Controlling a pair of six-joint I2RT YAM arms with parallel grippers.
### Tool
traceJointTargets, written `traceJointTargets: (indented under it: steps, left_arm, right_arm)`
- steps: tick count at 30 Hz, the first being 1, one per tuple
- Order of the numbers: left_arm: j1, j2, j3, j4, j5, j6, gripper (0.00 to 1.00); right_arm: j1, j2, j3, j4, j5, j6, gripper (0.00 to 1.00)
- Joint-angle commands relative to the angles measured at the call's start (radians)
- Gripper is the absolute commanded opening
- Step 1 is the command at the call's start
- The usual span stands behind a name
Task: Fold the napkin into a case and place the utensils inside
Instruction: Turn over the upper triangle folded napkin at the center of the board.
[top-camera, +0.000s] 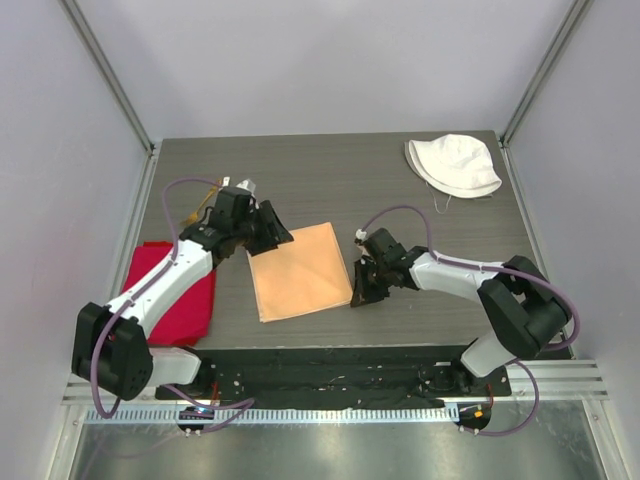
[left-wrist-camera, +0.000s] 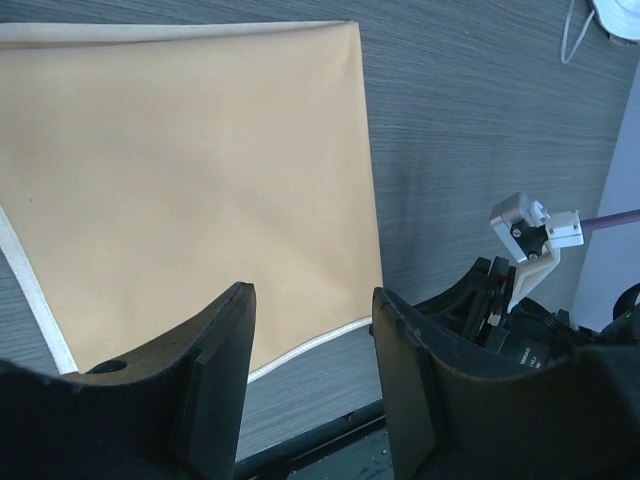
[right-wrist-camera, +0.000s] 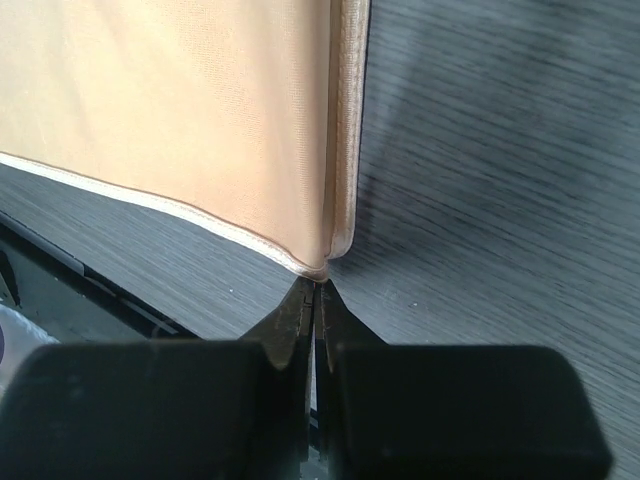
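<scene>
The peach-orange napkin (top-camera: 298, 270) lies folded in layers in the middle of the table. My right gripper (top-camera: 362, 285) is at its near right corner. In the right wrist view the gripper (right-wrist-camera: 318, 285) is shut on that corner, and the napkin (right-wrist-camera: 170, 110) edge stands up in a small fold. My left gripper (top-camera: 270, 232) hovers over the far left corner. It is open (left-wrist-camera: 312, 340), with nothing between its fingers and the napkin (left-wrist-camera: 180, 170) below and beyond them. A thin gold utensil (top-camera: 199, 211) partly shows behind the left arm.
A bright red cloth (top-camera: 172, 292) lies at the left under the left arm. A white fabric hat (top-camera: 455, 165) sits at the far right corner. Metal frame posts stand at both far corners. The black base rail (top-camera: 330, 365) runs along the near edge.
</scene>
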Motion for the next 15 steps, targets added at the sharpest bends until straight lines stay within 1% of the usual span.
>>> traceJointTargets:
  steps: [1, 3, 6, 7, 11, 15]
  left_arm:
    - [0.009, 0.009, 0.001, 0.055, 0.053, -0.01, 0.54]
    - [0.01, 0.014, 0.001, 0.057, 0.055, -0.009, 0.54]
    - [0.013, 0.032, 0.004, 0.063, 0.059, -0.006, 0.54]
    - [0.013, 0.04, 0.003, 0.071, 0.061, -0.009, 0.54]
    - [0.013, 0.087, 0.001, 0.098, 0.087, -0.024, 0.53]
    - [0.013, 0.098, -0.006, 0.105, 0.104, -0.033, 0.52]
  right_arm:
    - [0.002, -0.057, 0.034, 0.019, 0.05, 0.005, 0.05]
    - [0.007, -0.074, 0.063, -0.032, 0.053, 0.0, 0.05]
    - [0.019, -0.111, 0.087, -0.035, 0.036, 0.011, 0.06]
    - [0.019, -0.106, 0.093, -0.032, 0.009, 0.016, 0.05]
    - [0.024, -0.077, 0.13, -0.014, -0.019, 0.023, 0.06]
    - [0.024, -0.063, 0.124, -0.015, 0.001, 0.034, 0.05]
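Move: The closed right fingertips are down at the napkin's near-right corner, with that corner right under them. From there the middle of the folded napkin lies about 13 cm left and 9 cm ahead, and its far-right corner some 23 cm ahead and 5 cm left. The open left gripper hovers about 13 cm over the napkin, whose middle lies roughly 3 cm back and 3 cm right of it; the red cloth is some 31 cm left and 9 cm back of it. Lift the closed right fingertips off the napkin's near-right corner, rising about 5 cm while drifting some 2 cm left and 2 cm forward, in over the napkin; keep the fingers shut and let them tip up slightly. Meanwhile sink the left gripper some 2 cm towards the napkin, easing about 1 cm right, with its fingers staying open. ##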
